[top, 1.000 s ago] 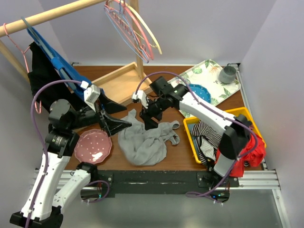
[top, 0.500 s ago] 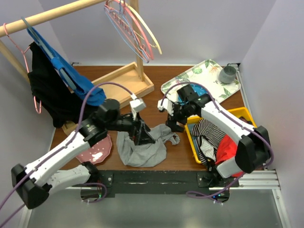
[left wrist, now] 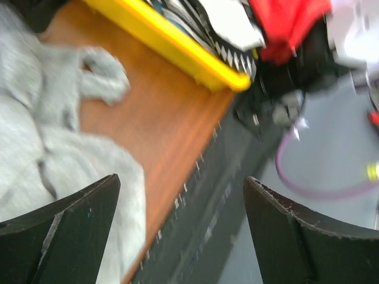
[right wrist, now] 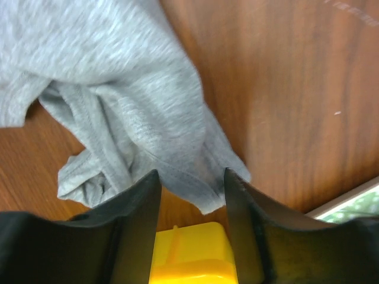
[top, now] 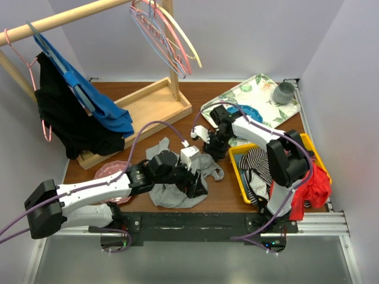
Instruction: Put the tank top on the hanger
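Observation:
The light-grey tank top (top: 169,196) lies crumpled on the wooden table near its front edge. My left gripper (top: 198,184) hovers low over its right part, open wide, with grey fabric (left wrist: 53,124) beside its left finger and only the table's front edge between the tips (left wrist: 183,228). My right gripper (top: 214,151) points down at the top's right edge, jaws partly apart and straddling a loose corner of the cloth (right wrist: 189,171), which lies flat and unpinched. The pale-blue hanger (top: 155,44) hangs among pink and cream ones at the top of the wooden rack.
A yellow bin (top: 308,141) with striped and red clothes stands at the right, its corner (right wrist: 189,254) just below my right fingers. A pink plate (top: 111,171) lies front left. The rack's wooden base (top: 148,106) and a floral tray (top: 249,94) with a grey cup (top: 283,92) stand behind.
My left arm swung from the back left down and right across the tank top to its front right. My right gripper came back to the top's right edge and its jaws narrowed.

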You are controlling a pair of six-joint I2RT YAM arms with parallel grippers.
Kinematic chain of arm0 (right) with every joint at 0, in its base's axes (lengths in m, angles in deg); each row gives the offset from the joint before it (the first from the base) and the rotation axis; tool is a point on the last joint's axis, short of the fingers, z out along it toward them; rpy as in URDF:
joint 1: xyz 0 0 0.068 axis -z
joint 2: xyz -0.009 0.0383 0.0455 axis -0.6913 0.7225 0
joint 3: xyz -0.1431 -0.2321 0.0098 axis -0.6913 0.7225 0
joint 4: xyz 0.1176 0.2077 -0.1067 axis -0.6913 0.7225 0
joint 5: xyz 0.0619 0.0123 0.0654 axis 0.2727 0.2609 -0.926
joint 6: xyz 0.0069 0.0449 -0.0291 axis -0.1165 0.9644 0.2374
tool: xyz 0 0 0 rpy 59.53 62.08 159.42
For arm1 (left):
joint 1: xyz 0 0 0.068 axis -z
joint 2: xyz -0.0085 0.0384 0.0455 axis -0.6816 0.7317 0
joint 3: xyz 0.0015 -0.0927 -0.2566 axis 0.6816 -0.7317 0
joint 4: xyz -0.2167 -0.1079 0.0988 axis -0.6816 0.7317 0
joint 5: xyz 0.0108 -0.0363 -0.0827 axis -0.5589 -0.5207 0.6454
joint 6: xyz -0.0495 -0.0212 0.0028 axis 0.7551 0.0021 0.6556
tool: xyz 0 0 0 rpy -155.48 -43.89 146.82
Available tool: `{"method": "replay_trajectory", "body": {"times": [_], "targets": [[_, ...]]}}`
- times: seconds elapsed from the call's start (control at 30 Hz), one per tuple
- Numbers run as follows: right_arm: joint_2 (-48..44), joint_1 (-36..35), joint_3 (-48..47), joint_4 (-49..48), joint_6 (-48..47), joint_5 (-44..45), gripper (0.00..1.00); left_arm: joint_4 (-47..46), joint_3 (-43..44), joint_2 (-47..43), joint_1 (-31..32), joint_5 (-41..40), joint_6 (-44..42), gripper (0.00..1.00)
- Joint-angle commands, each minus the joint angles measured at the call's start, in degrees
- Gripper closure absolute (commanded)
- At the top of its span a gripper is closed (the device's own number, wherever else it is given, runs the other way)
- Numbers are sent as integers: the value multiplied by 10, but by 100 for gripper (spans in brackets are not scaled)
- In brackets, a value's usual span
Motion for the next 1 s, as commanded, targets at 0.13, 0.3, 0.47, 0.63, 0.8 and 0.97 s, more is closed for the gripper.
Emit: {"method": "replay_trajectory", "body": {"times": [0.13,0.3,0.47,0.63,0.8,0.97], "targets": [[10,0,-68,26,70,-75,94,-103,65,116,26,-219,114,13],[15,1,-70,15,108,-110,100,-18,191,265,75,-293,145,19],[10,16,-68,-1,133,-122,100,123,309,369,97,-369,198,30],[-3,19,-60,-5,135,-131,100,147,334,411,104,-410,210,43],[-8,19,-58,-4,131,-138,100,150,352,440,105,-421,199,48],[-8,19,-56,0,128,-139,100,177,385,488,105,-406,188,53]]}}
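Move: Just below the right hand's half-open fingers, about 1 cm to its left, lies the tank top's gathered edge; the blue plate sits some 13 cm farther out and 10 cm right of that hand, the yellow bin's middle about 24 cm right and 6 cm back. For the left hand, the tank top's loose strap end is roughly 8 cm ahead, 8 cm right and 12 cm below, with the tank top's middle 5 cm ahead and 7 cm left. Closing at once on the tank top's gathered edge, the right hand pinches it, shifts about 3 cm left and slightly up, then holds. Meanwhile the left hand swings forward and right, then sinks about 11 cm onto the loose strap end beside the bin, turning some 30 degrees counter-clockwise and steepening downwards as its fingers narrow to half open. ##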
